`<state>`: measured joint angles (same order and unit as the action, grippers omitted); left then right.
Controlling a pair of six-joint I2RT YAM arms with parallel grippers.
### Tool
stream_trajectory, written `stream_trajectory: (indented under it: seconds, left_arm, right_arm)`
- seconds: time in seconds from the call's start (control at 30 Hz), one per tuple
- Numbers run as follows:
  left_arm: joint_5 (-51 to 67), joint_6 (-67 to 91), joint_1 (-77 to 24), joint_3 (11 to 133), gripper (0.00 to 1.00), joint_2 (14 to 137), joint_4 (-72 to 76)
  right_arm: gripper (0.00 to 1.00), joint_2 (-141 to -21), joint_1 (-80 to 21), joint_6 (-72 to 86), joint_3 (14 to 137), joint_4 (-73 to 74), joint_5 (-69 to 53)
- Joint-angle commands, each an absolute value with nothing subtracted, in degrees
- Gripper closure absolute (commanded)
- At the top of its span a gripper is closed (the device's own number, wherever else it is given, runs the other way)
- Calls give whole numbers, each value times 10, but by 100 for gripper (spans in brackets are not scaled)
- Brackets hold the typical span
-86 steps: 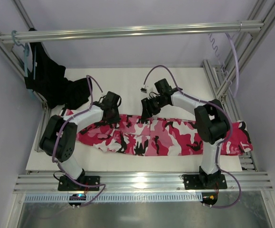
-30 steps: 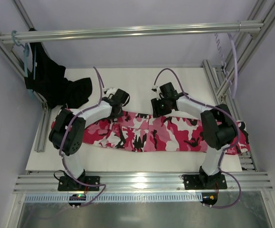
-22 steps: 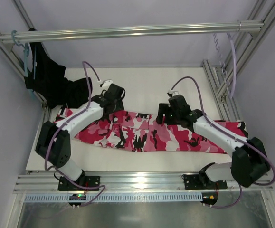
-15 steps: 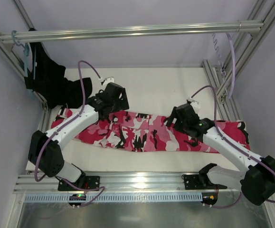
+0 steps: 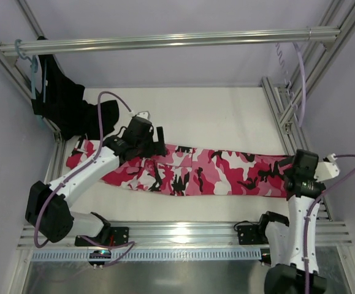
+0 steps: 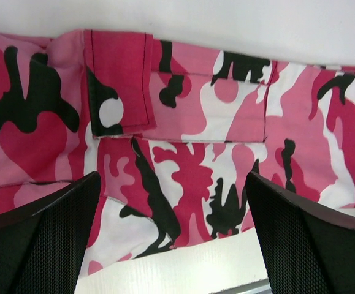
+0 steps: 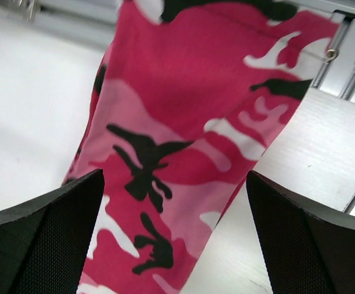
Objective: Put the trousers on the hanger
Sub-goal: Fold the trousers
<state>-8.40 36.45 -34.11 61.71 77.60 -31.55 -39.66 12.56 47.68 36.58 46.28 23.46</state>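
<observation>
The camouflage trousers lie flat and stretched across the table, waist end to the left and leg ends at the right edge. My left gripper hovers open over the upper part near a pocket flap; nothing sits between its fingers. My right gripper is open above the leg end, also holding nothing. The left wrist view shows my left gripper wide apart, the right wrist view my right gripper the same. The hanger's pale hook hangs on the rail at far left, its body partly hidden.
A black garment on a teal-blue hanger droops from the rail onto the back left of the table. Aluminium frame rails border the right side and run under the leg end.
Both grippers opened and let go of the trousers. The right arm swung from the middle out to the leg end at the right. The left arm lifted upward.
</observation>
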Motion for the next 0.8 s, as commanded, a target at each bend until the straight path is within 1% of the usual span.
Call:
stream_trajectory:
  seconds: [0.0,0.03,0.1,0.17,0.23,0.37,0.4,0.47,0.5,0.53,0.63,0.7,0.77]
  left_arm:
    - [-56,339,-343,591,0,744,-304]
    - [-50,337,-343,588,0,738,-302]
    - [-38,331,-343,587,0,733,-306]
    - [-30,330,-343,590,0,732,-312]
    - [-28,329,-343,591,0,730,-313]
    - [-18,337,-343,591,0,732,-308]
    - [-18,346,-343,589,0,733,-303]
    - [-11,351,-343,591,0,742,-297]
    - [-9,351,-343,592,0,746,-298]
    - [-9,350,-343,596,0,753,-300]
    - [-20,351,-343,605,0,763,-309]
    - [-32,353,-343,618,0,774,-318]
    - [-33,355,-343,640,0,786,-323]
  right_arm:
    - [0,-421,270,372,353,384,99]
    - [0,-461,336,363,352,380,42]
    - [0,-489,386,345,354,379,26]
    - [0,-490,443,339,330,359,-26]
    - [1,-475,451,357,300,331,-26]
    - [0,-460,482,359,300,321,56]
    - [0,-459,503,360,289,307,64]
    - [0,-454,553,353,274,287,54]
    - [0,-446,609,350,263,269,14]
    - [0,-441,629,350,258,265,7]
    - [0,-432,651,363,233,231,-25]
    - [0,-440,654,372,215,207,-20]
    - [0,-465,663,372,208,185,-51]
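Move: The near right corner of the trousers lies about 14 cm right of the right hand, some 5 cm back and 10 cm down. Their far right corner is roughly 18 cm to this hand's right and 11 cm ahead, at the same level; the slotted rail plate edging the board is about 20 cm right and 6 cm back, 10 cm below. From the left hand that near corner is some 63 cm right, 16 cm back and 13 cm lower. Touching nothing, the open right hand sweeps about 11 cm to the right while drawing back and sinking some 7 cm each, down towards the near right corner of the trousers, and swings about 30 degrees clockwise so its fingers point mostly right. The open left hand eases back about 2 cm and slightly down above the trousers. ##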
